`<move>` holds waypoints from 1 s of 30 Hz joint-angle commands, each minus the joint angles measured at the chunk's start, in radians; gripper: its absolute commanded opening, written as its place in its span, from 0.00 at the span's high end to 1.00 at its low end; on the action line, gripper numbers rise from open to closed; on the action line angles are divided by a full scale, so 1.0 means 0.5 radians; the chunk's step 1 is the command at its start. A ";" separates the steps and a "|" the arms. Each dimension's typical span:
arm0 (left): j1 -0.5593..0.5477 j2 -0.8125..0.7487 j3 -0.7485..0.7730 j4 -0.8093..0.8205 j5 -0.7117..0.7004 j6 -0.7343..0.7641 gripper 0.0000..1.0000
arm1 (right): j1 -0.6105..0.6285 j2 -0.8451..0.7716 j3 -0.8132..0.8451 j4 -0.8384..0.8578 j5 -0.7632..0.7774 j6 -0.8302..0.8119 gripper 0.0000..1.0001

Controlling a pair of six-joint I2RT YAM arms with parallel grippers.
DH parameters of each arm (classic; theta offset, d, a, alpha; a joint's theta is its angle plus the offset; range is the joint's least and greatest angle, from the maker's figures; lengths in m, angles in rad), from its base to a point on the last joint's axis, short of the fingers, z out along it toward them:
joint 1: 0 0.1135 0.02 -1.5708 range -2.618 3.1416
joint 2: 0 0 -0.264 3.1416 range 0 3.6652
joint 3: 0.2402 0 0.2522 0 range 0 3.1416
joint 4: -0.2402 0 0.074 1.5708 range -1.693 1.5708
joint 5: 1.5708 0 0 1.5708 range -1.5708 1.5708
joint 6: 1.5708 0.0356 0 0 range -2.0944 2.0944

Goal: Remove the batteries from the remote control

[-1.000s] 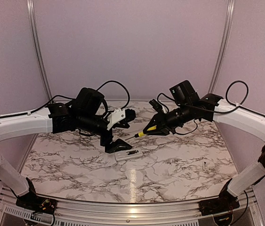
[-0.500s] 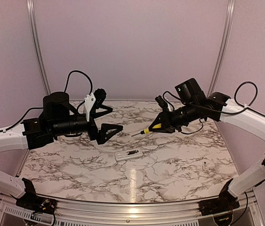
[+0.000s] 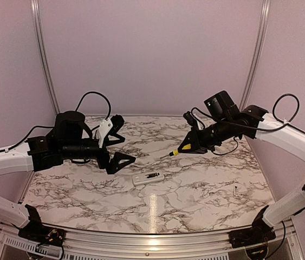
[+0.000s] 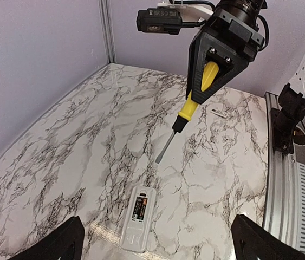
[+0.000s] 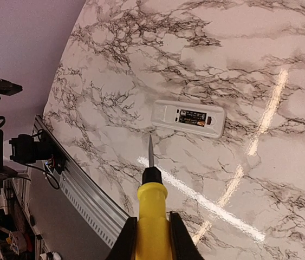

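The white remote control (image 3: 148,177) lies flat on the marble table, its compartment open and facing up. Dark batteries (image 4: 141,207) sit inside that recess, also seen in the right wrist view as batteries (image 5: 193,117). My left gripper (image 3: 121,142) hovers open, up and left of the remote, nothing between its fingers; in its own view the remote control (image 4: 130,234) lies between the spread fingertips, below them. My right gripper (image 3: 187,145) is shut on a yellow-handled screwdriver (image 5: 152,203). Its blade points down toward the remote control (image 5: 163,114), clearly above and apart from it.
A small pale screw-like piece (image 3: 234,190) lies on the table at the right. A metal rail (image 3: 152,238) runs along the near edge. Purple walls close in the back and both sides.
My left arm has drawn back to the left, away from the remote, its gripper staying open. My right gripper has moved the screwdriver slightly to the right.
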 commanded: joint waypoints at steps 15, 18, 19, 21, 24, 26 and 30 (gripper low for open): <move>0.270 0.724 0.150 -0.334 0.282 0.503 0.01 | -0.095 0.479 0.575 -0.464 0.127 -0.010 1.00; 0.270 0.817 0.114 -0.260 0.228 0.553 0.01 | -0.095 0.547 0.661 -0.515 0.148 0.009 1.00; 0.269 0.838 0.098 -0.216 0.193 0.559 0.01 | -0.095 0.557 0.666 -0.514 0.153 0.020 1.00; 0.272 0.881 0.066 -0.126 0.160 0.560 0.01 | -0.095 0.573 0.679 -0.518 0.155 0.047 1.00; 0.269 0.946 0.052 -0.038 0.167 0.566 0.01 | -0.095 0.601 0.712 -0.531 0.164 0.066 1.00; 0.270 0.996 0.065 -0.039 0.182 0.589 0.02 | -0.095 0.628 0.749 -0.541 0.176 0.064 1.00; 0.266 1.057 0.102 -0.086 0.186 0.606 0.03 | -0.095 0.682 0.802 -0.544 0.183 0.033 1.00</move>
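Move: The remote control lies about 25 cm below my open left hand, some 7 cm ahead and 8 cm to its right. From my right hand, which grips the screwdriver, the remote is roughly 12 cm to the left, 5 cm ahead and 22 cm down. The screwdriver tip sits about 10 cm left of this hand and 10 cm below it. The battery cover lies far off, about 26 cm to its right and 2 cm back. I drop my left hand some 19 cm and bring it about 5 cm forward, down beside the remote's left end, tipping the wide-open fingers roughly 25 degrees steeper towards the remote. My right hand keeps its grip on the screwdriver and goes about 5 cm forward and 3 cm down, pointing more steeply, so the tip nears the battery bay. ##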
